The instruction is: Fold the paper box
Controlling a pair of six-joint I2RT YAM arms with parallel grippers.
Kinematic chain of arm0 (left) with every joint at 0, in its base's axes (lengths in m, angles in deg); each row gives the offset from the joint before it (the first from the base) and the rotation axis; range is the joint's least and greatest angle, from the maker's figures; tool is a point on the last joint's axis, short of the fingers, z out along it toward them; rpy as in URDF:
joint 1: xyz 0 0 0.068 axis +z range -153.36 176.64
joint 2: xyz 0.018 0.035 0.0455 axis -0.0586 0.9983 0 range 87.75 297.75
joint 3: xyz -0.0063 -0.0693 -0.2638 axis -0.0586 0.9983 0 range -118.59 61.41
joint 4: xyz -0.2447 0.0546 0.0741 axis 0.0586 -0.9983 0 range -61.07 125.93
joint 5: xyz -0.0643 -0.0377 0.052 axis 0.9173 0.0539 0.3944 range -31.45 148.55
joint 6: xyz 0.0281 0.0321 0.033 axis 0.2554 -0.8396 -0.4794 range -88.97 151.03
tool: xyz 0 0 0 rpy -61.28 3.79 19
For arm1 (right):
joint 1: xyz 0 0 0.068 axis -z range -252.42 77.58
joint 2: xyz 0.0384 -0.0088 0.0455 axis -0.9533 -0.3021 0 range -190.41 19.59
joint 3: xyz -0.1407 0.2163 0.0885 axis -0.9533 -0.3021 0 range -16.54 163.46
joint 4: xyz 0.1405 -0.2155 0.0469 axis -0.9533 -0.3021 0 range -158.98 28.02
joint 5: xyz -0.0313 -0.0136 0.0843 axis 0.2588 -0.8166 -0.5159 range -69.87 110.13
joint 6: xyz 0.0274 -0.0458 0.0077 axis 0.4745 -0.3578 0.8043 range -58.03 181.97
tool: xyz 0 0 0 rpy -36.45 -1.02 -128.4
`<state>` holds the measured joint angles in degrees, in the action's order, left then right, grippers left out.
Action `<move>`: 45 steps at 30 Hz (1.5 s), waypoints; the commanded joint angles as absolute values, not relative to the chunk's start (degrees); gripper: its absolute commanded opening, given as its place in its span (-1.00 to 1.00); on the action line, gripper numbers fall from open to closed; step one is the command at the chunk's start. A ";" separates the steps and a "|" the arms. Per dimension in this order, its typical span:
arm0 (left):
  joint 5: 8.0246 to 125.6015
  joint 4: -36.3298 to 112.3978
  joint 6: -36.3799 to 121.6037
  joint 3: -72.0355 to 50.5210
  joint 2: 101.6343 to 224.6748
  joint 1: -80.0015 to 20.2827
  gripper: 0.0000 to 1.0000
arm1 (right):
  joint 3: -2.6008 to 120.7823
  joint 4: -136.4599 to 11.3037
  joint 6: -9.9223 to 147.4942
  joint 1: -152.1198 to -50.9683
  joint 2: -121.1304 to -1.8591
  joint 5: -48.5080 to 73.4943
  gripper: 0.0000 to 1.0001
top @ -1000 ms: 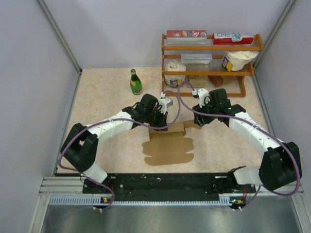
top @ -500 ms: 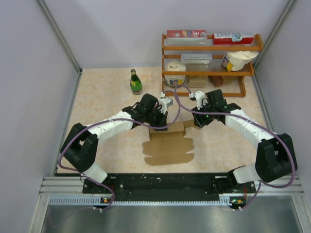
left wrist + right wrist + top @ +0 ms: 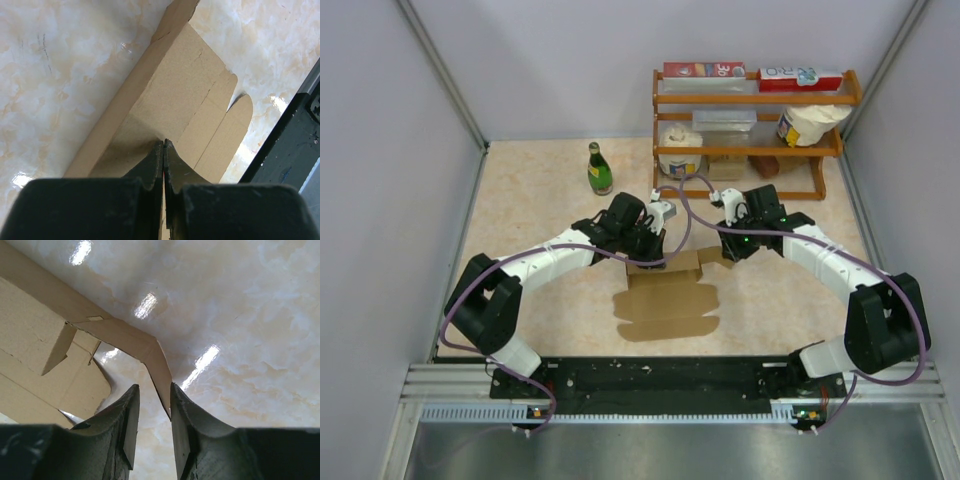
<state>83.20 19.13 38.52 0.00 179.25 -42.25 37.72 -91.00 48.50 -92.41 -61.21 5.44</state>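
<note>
The paper box [image 3: 668, 300] is a plain brown cardboard sheet lying mid-table, its far strip raised. My left gripper [image 3: 648, 258] is at that raised far edge. In the left wrist view its fingers [image 3: 164, 142] are pressed together, with nothing visible between them. My right gripper [image 3: 725, 255] is at the box's far right corner. There its jaws [image 3: 155, 390] stand partly apart around a pointed end flap [image 3: 155, 360]. The flap rests against the right finger, with a gap to the left one.
A green bottle [image 3: 599, 168] stands at the back left of centre. A wooden rack [image 3: 750, 130] with printed cartons and white tubs fills the back right, close behind the right arm. A black rail [image 3: 660, 378] runs along the near edge. Grey walls enclose the sides.
My right gripper has moved down slightly at the box's right flap and its jaws have narrowed around it. The left arm and the box have stayed put.
</note>
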 commanded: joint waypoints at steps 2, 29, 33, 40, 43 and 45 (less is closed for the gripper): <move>83.42 19.67 38.41 -1.96 179.15 -42.38 -1.00 | 38.39 -91.78 50.89 -91.75 -60.83 5.11 -0.45; 83.60 19.85 38.68 -1.52 178.80 -42.47 -1.00 | 37.60 -94.50 53.80 -93.07 -57.93 3.35 -0.86; 83.60 19.93 38.77 -1.43 178.80 -42.47 -1.00 | 37.60 -94.94 54.24 -94.03 -57.58 3.35 -0.88; 83.34 19.93 38.85 -1.17 178.63 -42.56 -1.00 | 37.51 -95.47 55.47 -95.18 -57.50 3.35 -0.94; 83.34 19.94 38.85 -1.25 178.63 -42.47 -1.00 | 37.42 -95.91 55.55 -95.62 -57.41 3.61 -0.99; 83.34 20.02 38.85 -1.17 178.63 -42.47 -1.00 | 37.42 -96.00 55.82 -95.97 -57.32 3.87 -1.00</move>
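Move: The box's right end flap is already between the right hand's half-open fingers, its outer end about 1 cm ahead and 1 cm lower. The right corner of the folded-up part is some 6 cm to the hand's left and 1 cm ahead; the flat near panels centre about 13 cm back, 14 cm left and 4 cm lower. From the left hand, the flap end is roughly 17 cm right and 2 cm ahead. Back towards the base by about 3 cm, and near the end 1 cm to its left, goes the right hand, its fingers closing from about a third open to shut and pinching the outer end of the right end flap as they take it along; the wrist tips only some 5 degrees. The left hand stays in place, shut fingertips still resting on the folded-up part of the box. ##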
